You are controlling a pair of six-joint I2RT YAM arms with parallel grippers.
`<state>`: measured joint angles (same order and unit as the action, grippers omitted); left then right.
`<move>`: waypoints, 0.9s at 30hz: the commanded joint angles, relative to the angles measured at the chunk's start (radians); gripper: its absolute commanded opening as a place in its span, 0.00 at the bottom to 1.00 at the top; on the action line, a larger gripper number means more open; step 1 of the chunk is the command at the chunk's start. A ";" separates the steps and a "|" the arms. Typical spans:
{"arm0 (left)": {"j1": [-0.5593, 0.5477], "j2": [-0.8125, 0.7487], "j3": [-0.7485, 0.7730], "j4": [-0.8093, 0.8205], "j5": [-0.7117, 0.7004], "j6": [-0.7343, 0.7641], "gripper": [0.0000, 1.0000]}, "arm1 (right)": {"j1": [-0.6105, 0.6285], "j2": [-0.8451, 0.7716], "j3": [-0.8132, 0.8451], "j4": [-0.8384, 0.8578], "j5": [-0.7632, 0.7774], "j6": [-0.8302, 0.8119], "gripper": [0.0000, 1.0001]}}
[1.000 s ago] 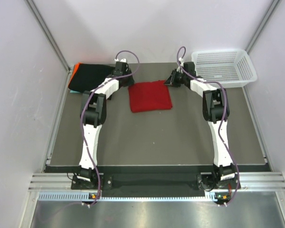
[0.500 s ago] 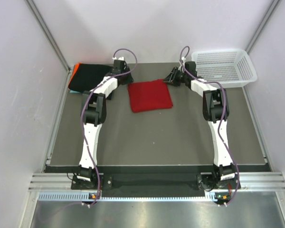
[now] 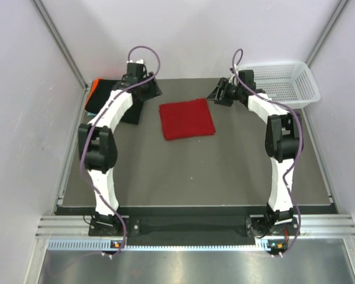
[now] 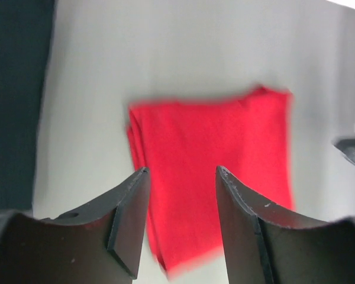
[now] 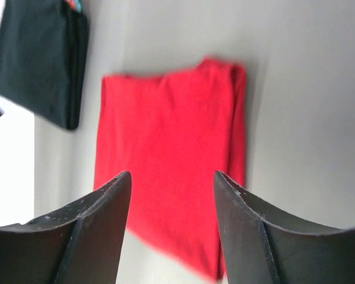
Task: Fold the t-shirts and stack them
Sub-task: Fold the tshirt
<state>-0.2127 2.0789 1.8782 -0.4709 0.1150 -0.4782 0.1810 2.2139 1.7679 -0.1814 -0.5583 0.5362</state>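
A folded red t-shirt (image 3: 187, 119) lies flat on the dark table (image 3: 195, 171), back of centre. A folded black t-shirt (image 3: 108, 96) sits at the back left corner, with an orange edge (image 3: 90, 90) showing beneath it. My left gripper (image 3: 153, 90) hovers off the red shirt's far left corner. My right gripper (image 3: 216, 94) hovers off its far right corner. Both are open and hold nothing. The left wrist view looks down between the left gripper (image 4: 181, 171) onto the red t-shirt (image 4: 225, 133). The right wrist view does the same between the right gripper (image 5: 172, 175), showing the red t-shirt (image 5: 171, 130) and the black t-shirt (image 5: 35, 65).
A white mesh basket (image 3: 284, 80) stands at the back right corner, just behind my right arm. Walls close in the table on both sides and at the back. My left forearm crosses the near edge of the black shirt stack.
Both grippers have opened and drawn up and back from the red shirt's far corners. My left elbow has swung out to the left. The red shirt has stayed put.
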 commanded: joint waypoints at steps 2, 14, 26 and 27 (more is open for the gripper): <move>-0.017 -0.170 -0.246 0.034 0.109 -0.069 0.52 | 0.011 -0.163 -0.137 -0.085 0.032 -0.074 0.58; -0.051 -0.365 -0.798 0.360 0.250 -0.240 0.53 | 0.025 -0.336 -0.511 -0.026 0.064 -0.096 0.59; -0.057 -0.231 -0.815 0.456 0.275 -0.220 0.51 | 0.026 -0.240 -0.524 0.068 -0.034 -0.117 0.57; -0.057 -0.223 -0.812 0.457 0.276 -0.221 0.51 | 0.026 -0.234 -0.521 0.069 -0.037 -0.117 0.57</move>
<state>-0.2668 1.8294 1.0527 -0.0803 0.3771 -0.7086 0.1955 1.9541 1.2243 -0.1654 -0.5587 0.4438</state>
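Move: The red tshirt's near-left corner lies roughly 14 cm back, 5 cm right and 14 cm below the left hand; the black folded stack is some 20 cm to that hand's left and 7 cm farther out. From the right hand, the tshirt's near-right corner is about 12 cm straight back and 9 cm down, while the white basket sits some 29 cm to its right and 9 cm farther out. Bring both open grippers back from above the tshirt's far side to its two near corners: draw the left back some 16 cm and down 12, edging right, the right back 13 cm and down 7. Overshoot slightly, ease forward again, tip both hands farther downward, roll the left one left-side-down, and stop low by the corners, fingers still open. ##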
